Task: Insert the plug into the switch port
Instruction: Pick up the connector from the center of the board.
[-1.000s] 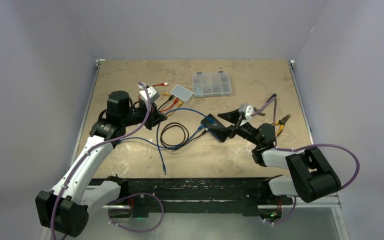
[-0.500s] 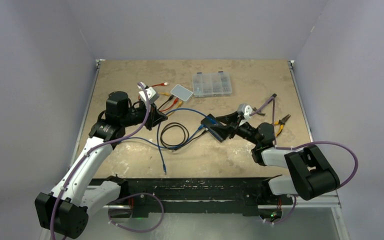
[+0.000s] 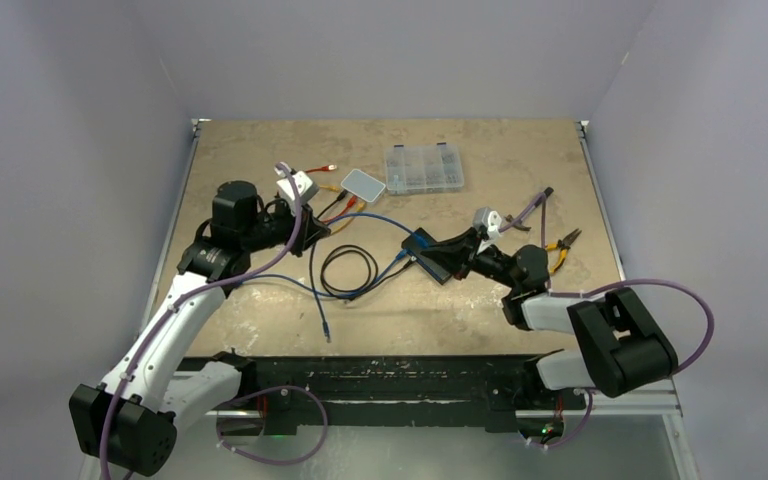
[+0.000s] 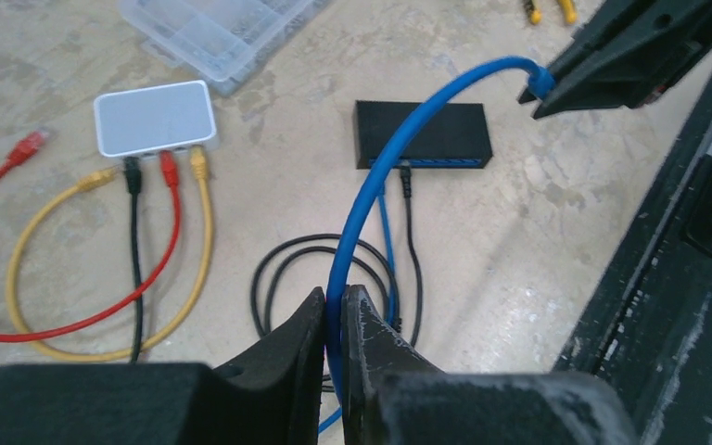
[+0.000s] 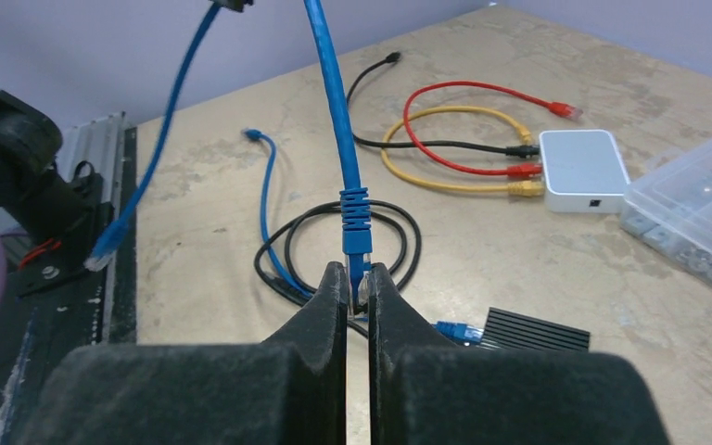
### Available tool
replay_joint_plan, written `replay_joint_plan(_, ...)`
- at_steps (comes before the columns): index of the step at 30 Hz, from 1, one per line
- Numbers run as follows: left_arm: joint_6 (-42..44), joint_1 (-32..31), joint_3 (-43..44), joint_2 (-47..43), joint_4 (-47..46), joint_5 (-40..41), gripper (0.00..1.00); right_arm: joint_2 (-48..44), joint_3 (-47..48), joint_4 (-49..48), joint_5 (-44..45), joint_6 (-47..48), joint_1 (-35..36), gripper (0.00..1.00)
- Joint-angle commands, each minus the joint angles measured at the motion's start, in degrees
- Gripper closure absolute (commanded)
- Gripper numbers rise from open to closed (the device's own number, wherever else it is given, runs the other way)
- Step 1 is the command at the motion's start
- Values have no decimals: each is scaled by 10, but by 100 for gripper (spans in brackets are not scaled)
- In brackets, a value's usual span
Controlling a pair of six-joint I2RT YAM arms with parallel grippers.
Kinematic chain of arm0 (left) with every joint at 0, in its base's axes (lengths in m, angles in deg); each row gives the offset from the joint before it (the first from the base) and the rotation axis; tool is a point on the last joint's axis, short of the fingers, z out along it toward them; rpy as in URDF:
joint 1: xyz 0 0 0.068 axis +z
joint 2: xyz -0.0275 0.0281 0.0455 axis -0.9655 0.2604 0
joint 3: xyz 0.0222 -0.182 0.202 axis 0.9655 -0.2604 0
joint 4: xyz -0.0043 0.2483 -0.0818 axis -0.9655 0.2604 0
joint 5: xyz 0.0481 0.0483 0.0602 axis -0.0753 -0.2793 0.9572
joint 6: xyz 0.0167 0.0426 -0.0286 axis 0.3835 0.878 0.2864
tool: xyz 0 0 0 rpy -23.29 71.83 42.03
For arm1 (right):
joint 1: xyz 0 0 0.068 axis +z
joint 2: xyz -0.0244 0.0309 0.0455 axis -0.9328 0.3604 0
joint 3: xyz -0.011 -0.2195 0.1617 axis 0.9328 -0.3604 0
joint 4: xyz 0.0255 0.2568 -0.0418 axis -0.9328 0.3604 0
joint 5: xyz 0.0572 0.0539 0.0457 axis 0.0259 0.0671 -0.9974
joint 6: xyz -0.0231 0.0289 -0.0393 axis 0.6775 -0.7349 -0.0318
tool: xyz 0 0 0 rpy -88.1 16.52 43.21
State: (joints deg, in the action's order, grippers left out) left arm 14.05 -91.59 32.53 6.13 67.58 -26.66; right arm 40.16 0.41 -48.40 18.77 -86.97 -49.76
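Observation:
The black switch point(image 3: 423, 243) lies at mid-table, with a black and a blue cable plugged into its front point(image 4: 422, 134). My right gripper point(image 5: 359, 273) is shut on the blue plug point(image 5: 357, 232), held in the air just above and right of the switch point(image 5: 538, 329). From the plug a blue cable point(image 4: 371, 185) arcs over to my left gripper point(image 4: 334, 301), which is shut on it further along. In the top view the left gripper point(image 3: 320, 235) hovers left of the black cable coil and the right gripper point(image 3: 450, 248) is beside the switch.
A white router point(image 3: 363, 183) with red, yellow and black cables sits at the back, next to a clear parts box point(image 3: 423, 168). Pliers point(image 3: 563, 245) lie at the right. A black cable coil point(image 3: 350, 270) lies between the arms. The blue cable's free end point(image 5: 102, 255) dangles near the front rail.
My right gripper has closed from wide open onto the blue plug and shifted slightly left toward the switch. The left gripper has stayed shut on the cable, almost in place.

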Motion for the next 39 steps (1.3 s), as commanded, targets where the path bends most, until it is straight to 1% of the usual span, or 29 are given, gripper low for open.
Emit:
replay_joint_plan(1,39,-3,71,20,25,87,89,19,18,-67,-31,-39,0,100)
replay_joint_plan(3,52,-3,97,35,39,130,85,28,19,-82,-38,-55,0,100)
replay_joint_plan(5,63,-4,109,45,45,172,77,35,22,-84,-39,-61,0,100)
replay_joint_plan(7,72,-4,117,50,50,191,68,42,27,-79,-41,-66,0,100)
replay_joint_plan(9,79,-7,114,45,43,192,61,53,36,-60,-42,-67,0,100)
replay_joint_plan(10,85,-12,112,41,37,192,56,57,41,-53,-44,-67,0,100)
replay_joint_plan(14,121,-38,113,19,21,194,41,72,47,-51,-46,-74,0,100)
replay_joint_plan(18,157,-52,123,19,-3,144,30,80,52,-48,-49,-76,2,100)
replay_joint_plan(22,196,-66,138,43,-13,87,26,79,56,-33,-50,-72,3,100)
replay_joint_plan(25,229,-82,142,68,-15,45,25,76,61,-17,-52,-67,5,100)
replay_joint_plan(27,244,-96,139,79,-21,33,25,76,63,-15,-53,-65,6,100)
replay_joint_plan(31,283,-135,130,100,-30,28,24,82,68,-12,-59,-65,9,100)
replay_joint_plan(34,354,-180,109,104,-30,38,24,87,74,-5,-68,-65,12,100)
replay_joint_plan(37,438,-220,70,94,-63,52,24,89,79,3,-76,-64,15,100)
replay_joint_plan(39,470,-240,55,93,-83,60,24,90,82,11,-77,-61,17,100)
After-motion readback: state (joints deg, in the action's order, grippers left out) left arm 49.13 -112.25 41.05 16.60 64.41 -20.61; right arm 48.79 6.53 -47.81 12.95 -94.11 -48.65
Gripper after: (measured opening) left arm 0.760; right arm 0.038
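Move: The blue cable's plug, the left hand's next goal, is already pinched at the right fingertips, about 1 cm to the left of the right hand point. From the left hand, shut on the cable farther along, the plug lies some 18 cm right, 2 cm back and 5 cm lower. The black switch lies about 6 cm ahead, 18 cm right and 22 cm below the left hand; the coiled black cable about 4 cm ahead, 4 cm right and 23 cm below. Forward and slightly left and up for about 5 cm, the left hand opens wide and lets go of the cable, then swings back and some 12 cm to the right towards the plug, rising before it sinks again, its wrist turning some 45 degrees. The right hand keeps its pinch on the plug and eases about 2 cm left to meet it, sinking slightly. ##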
